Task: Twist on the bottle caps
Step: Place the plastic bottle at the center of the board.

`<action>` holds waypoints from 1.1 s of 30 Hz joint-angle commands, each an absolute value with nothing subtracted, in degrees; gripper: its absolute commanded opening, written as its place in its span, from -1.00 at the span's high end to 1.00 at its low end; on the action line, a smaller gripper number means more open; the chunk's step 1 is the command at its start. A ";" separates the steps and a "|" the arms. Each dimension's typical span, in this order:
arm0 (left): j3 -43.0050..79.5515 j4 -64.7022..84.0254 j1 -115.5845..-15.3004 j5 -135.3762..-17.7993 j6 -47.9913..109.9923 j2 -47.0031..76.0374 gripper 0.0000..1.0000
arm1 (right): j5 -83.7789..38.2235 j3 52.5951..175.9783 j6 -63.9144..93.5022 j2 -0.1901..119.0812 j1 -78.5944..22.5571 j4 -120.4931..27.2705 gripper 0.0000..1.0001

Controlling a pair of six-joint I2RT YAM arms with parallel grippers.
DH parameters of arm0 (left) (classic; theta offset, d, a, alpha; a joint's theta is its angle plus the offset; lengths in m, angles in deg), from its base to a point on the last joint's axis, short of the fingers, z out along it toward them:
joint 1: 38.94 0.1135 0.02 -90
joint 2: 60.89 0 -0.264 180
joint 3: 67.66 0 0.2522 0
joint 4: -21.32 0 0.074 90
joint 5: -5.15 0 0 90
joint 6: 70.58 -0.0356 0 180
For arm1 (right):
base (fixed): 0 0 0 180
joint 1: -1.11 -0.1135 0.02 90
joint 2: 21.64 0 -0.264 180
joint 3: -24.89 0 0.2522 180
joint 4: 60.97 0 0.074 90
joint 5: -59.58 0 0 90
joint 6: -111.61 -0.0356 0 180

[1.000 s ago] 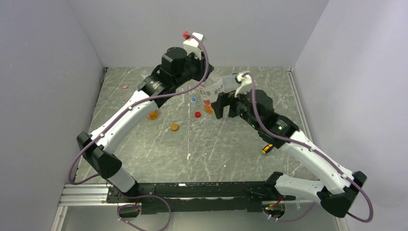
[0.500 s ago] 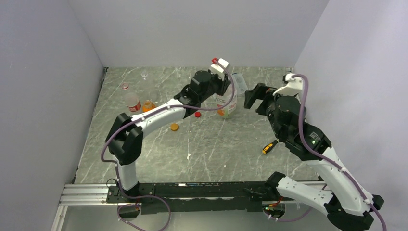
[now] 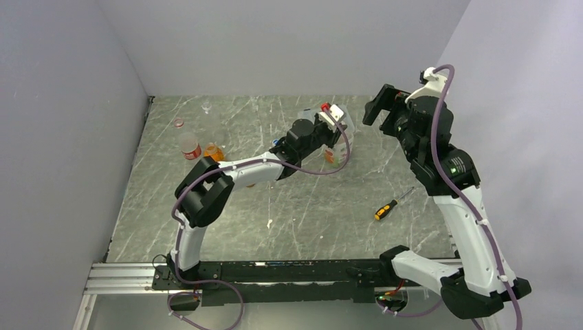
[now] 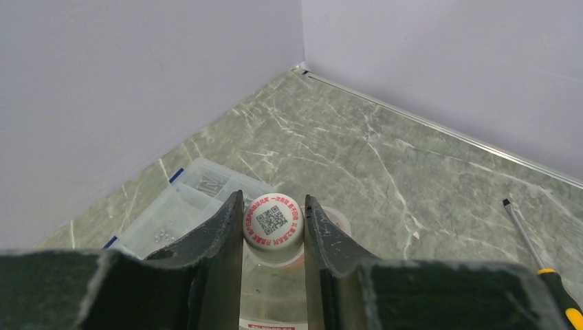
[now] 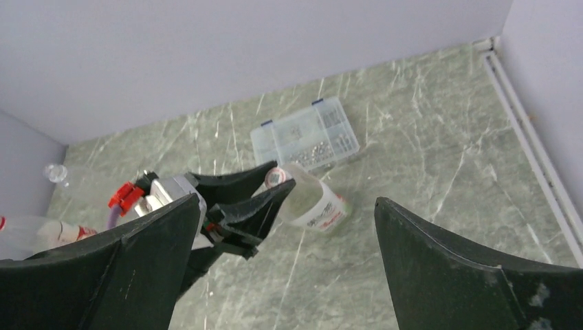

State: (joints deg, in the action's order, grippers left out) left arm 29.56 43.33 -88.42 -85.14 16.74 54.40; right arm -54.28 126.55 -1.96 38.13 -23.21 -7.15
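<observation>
My left gripper (image 4: 273,198) is shut on a whitish cap (image 4: 273,220) printed with a QR code, one finger on each side. The cap sits on the neck of the white-labelled bottle (image 4: 275,292), which leans on the table (image 5: 317,204). In the top view this bottle (image 3: 335,152) is right of centre, under the left gripper (image 3: 335,130). My right gripper (image 3: 377,110) hangs open, raised at the far right, with nothing between its fingers (image 5: 287,201). A red-labelled bottle (image 3: 190,146) and a tall clear bottle with orange at its bottom stand at the left.
A flat clear compartment box (image 5: 306,134) lies just behind the held bottle, near the back wall. A screwdriver with a yellow and black handle (image 3: 392,204) lies on the right. The red-labelled bottle near the left wall has a pink top.
My left arm swung to the right, taking the white-labelled bottle with it by its cap. My right arm lifted away from the bottle and drew back to the far right, still open.
</observation>
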 commanded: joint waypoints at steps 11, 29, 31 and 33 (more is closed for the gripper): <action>41.47 33.40 -88.68 -84.11 15.14 59.29 0.80 | -41.78 125.25 -0.89 37.36 -17.56 -7.12 -0.99; 46.21 28.82 -88.69 -84.68 15.64 61.75 0.04 | -41.25 124.70 -0.30 36.73 -16.57 -7.66 -0.99; 46.66 28.52 -88.62 -84.74 15.73 61.81 -0.06 | -41.15 124.90 -0.28 36.80 -16.56 -7.49 -0.99; 46.90 28.61 -88.69 -84.67 15.72 61.76 -0.13 | -41.06 125.09 -0.28 36.81 -16.56 -7.40 -0.99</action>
State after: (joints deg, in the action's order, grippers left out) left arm 43.88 28.60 -88.42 -84.73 15.65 61.26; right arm -41.82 124.87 -1.20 37.50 -16.91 -6.08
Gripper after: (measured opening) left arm 0.544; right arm 0.994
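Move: The left hand already grips the white cap of the plastic bottle, which leans with its base on the table; its upright spot lies roughly 2 cm ahead, 2 cm right and 25 cm below. At table height too, the storage box lies about 14 cm straight ahead of this hand, the screwdriver some 14 cm back and 20 cm right. From the right hand, that spot is about 13 cm ahead, 12 cm left and 42 cm down. The left hand eases the bottle's cap about 3 cm forward-right to straighten it, then opens, sinking about 1 cm. ##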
